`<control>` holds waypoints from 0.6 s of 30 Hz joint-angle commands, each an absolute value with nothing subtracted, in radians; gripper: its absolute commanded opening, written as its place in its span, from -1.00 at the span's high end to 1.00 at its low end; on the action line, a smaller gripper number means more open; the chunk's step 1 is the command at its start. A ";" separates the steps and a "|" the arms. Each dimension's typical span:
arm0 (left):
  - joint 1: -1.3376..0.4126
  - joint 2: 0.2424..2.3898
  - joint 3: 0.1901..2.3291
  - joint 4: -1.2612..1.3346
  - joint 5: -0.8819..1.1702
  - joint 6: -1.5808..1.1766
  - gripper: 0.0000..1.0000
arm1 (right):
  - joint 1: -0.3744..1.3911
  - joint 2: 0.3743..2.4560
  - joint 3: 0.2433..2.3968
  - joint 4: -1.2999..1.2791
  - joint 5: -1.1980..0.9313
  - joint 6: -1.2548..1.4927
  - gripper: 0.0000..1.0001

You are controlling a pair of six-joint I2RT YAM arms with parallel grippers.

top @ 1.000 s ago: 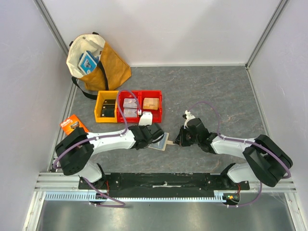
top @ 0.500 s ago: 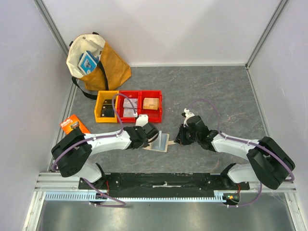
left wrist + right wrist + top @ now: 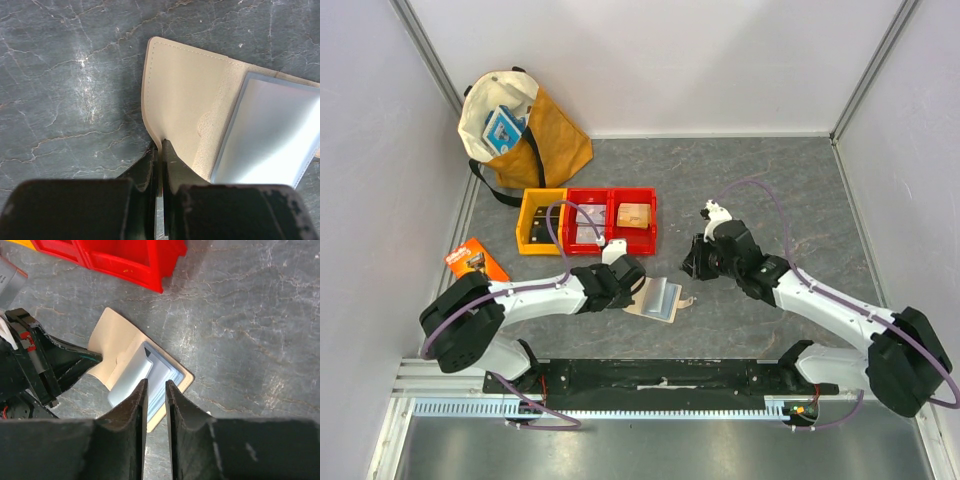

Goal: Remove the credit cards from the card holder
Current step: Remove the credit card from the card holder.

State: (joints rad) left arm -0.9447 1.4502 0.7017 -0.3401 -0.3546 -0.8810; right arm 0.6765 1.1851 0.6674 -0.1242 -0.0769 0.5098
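The beige card holder (image 3: 658, 298) lies open on the grey table between the two arms, its pale blue-grey sleeves (image 3: 270, 140) facing up and its snap tab (image 3: 688, 301) pointing right. My left gripper (image 3: 161, 146) is shut on the near edge of the holder's beige cover flap (image 3: 175, 95). My right gripper (image 3: 155, 385) hovers behind and to the right of the holder, jaws a little apart with nothing between them. The credit cards are hidden; I see only the stacked sleeves. In the top view the left gripper (image 3: 632, 290) sits at the holder's left edge and the right gripper (image 3: 691, 267) up and to its right.
Two red bins (image 3: 615, 220) and a yellow bin (image 3: 541, 222) stand just behind the holder, with the red bin's corner (image 3: 125, 257) close to it. A yellow tote bag (image 3: 520, 125) sits at the back left. An orange package (image 3: 470, 260) lies by the left wall.
The left gripper closed on the cover flap. The right gripper opened, let go and drew back away from the holder. The holder now lies spread open with its sleeves showing.
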 commanded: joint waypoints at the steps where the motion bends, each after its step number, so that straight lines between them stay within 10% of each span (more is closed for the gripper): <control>1: -0.953 1.445 0.680 -0.334 -0.308 -0.920 0.96 | 0.672 1.212 0.707 -0.141 -0.090 0.483 0.58; 6: -0.954 1.442 0.672 -0.325 -0.308 -0.931 0.96 | 0.673 1.276 0.666 -0.080 -0.130 0.506 0.91; 18: -0.954 1.424 0.641 -0.292 -0.308 -0.968 0.96 | 0.687 1.443 0.620 0.106 -0.274 0.595 1.00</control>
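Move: From the right gripper, the card pocket of the opened card holder lies about 4 cm to the left, 3 cm back and 10 cm below. The snap strap lies 1 cm to the gripper's right, 4 cm back; the nearest red bin is roughly 10 cm left and 12 cm ahead, both far below. From the left gripper, already pinching the holder's left flap, the pocket is some 7 cm to the right, 1 cm ahead and about level. Close the right fingers fully on nothing and lower that gripper about 6 cm towards the right-hand edge of the card pocket, easing some 2 cm left and slightly back, with the wrist tipping about 10 degrees steeper. Stop short, just above the pocket. Keep the left gripper still, pinching the flap to hold the card holder open. ##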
